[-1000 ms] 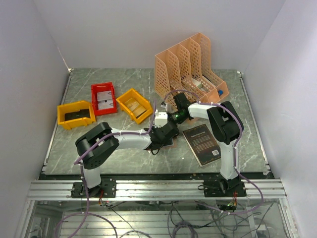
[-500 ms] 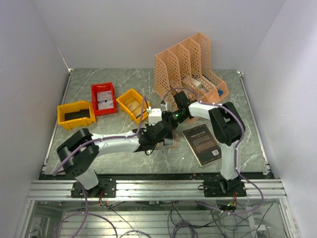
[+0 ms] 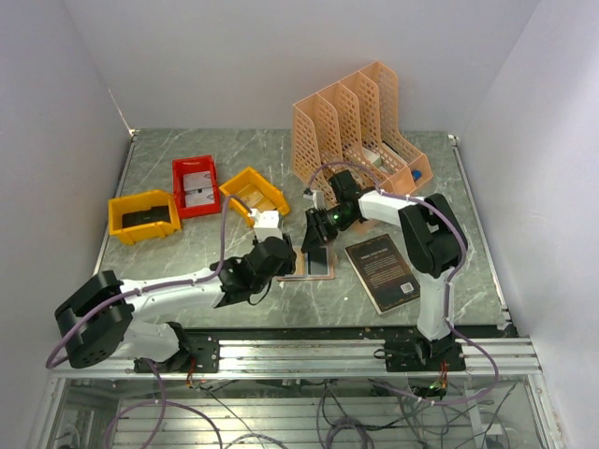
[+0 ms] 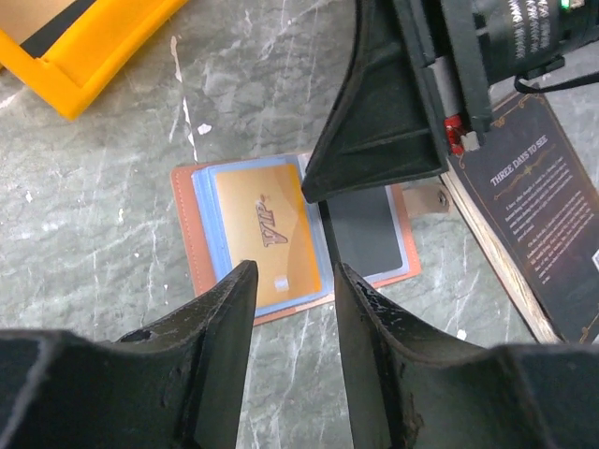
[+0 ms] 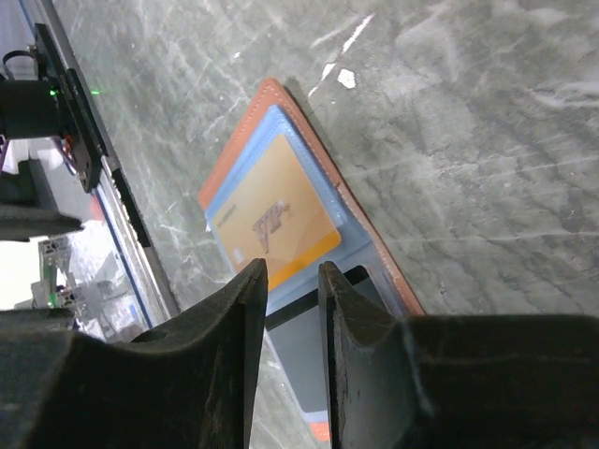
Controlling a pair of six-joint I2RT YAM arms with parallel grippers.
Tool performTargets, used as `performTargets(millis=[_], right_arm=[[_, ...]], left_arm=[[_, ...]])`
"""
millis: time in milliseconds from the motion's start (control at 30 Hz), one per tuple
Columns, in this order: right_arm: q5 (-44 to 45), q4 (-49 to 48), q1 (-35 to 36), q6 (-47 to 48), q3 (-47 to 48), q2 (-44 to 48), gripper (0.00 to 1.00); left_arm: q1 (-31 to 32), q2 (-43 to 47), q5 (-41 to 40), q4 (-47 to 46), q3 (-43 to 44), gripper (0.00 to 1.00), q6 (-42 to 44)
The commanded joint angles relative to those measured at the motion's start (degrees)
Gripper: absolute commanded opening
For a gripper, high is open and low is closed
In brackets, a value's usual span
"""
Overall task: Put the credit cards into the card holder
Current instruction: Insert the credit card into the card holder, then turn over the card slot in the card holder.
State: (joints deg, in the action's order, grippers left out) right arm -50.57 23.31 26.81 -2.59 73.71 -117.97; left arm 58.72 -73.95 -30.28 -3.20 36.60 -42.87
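The card holder (image 3: 323, 272) lies open and flat on the table, salmon outside (image 4: 187, 238), pale blue inside. A tan credit card (image 4: 267, 234) sits in its left pocket (image 5: 271, 220). On the right half lies a dark grey card (image 4: 367, 234), partly under my right gripper (image 3: 316, 243). That gripper (image 5: 290, 271) points down at the holder's fold, its jaws a narrow gap apart with nothing between them; the grey card (image 5: 304, 365) lies flat below. My left gripper (image 4: 295, 271) hovers just near and left of the holder, open and empty.
A black book (image 3: 382, 271) lies right of the holder, its edge close by (image 4: 543, 215). Behind stands a peach lattice file organizer (image 3: 360, 122). Two yellow bins (image 3: 255, 196) (image 3: 142, 215) and a red bin (image 3: 195, 185) sit at the back left.
My left arm has drawn back to the left and toward the near edge, away from the holder, and its jaws have opened. The right gripper has stayed over the holder.
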Motion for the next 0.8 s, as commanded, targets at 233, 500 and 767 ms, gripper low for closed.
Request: performTargets(millis=[233,500,767], right_arm=[[2.92,-4.81,1.12,9.31,-4.5,11.07,0.26],[13.0,-1.04,8.12,16.62,-2.45,9.76,0.06],[19.05,5.86,9.83,18.32,2.75,5.92,0.0]], left_arm=[[-13.87,10.79,23.33,-22.88,-14.72,0.62,-5.06],[-22.33,6.11,38.05,-29.19,-17.45,0.64,-7.94],[-23.46,0.84,39.02,-31.77,-18.38,0.69,-8.27]])
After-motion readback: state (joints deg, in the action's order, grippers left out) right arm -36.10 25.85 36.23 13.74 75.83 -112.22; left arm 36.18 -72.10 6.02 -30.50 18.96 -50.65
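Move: The VIP card, already in the card holder's left pocket, lies about 4 cm back and 4 cm left of the right hand and some 2 cm below it. The holder's dark right pocket is about 4 cm back and 3 cm right of that hand; the yellow tray is some 12 cm ahead and 13 cm left. For the left hand the card is nearly straight below, about 9 cm down and 1 cm ahead. Lift the right gripper about 4 cm, then carry it back and left, sinking some 3 cm over the card's far right corner as its wrist rolls and its fingers shut. Meanwhile shift the left gripper left over the holder, then ease it slightly right and down, rolling its left side down some 25 degrees and spreading its fingers wider. ##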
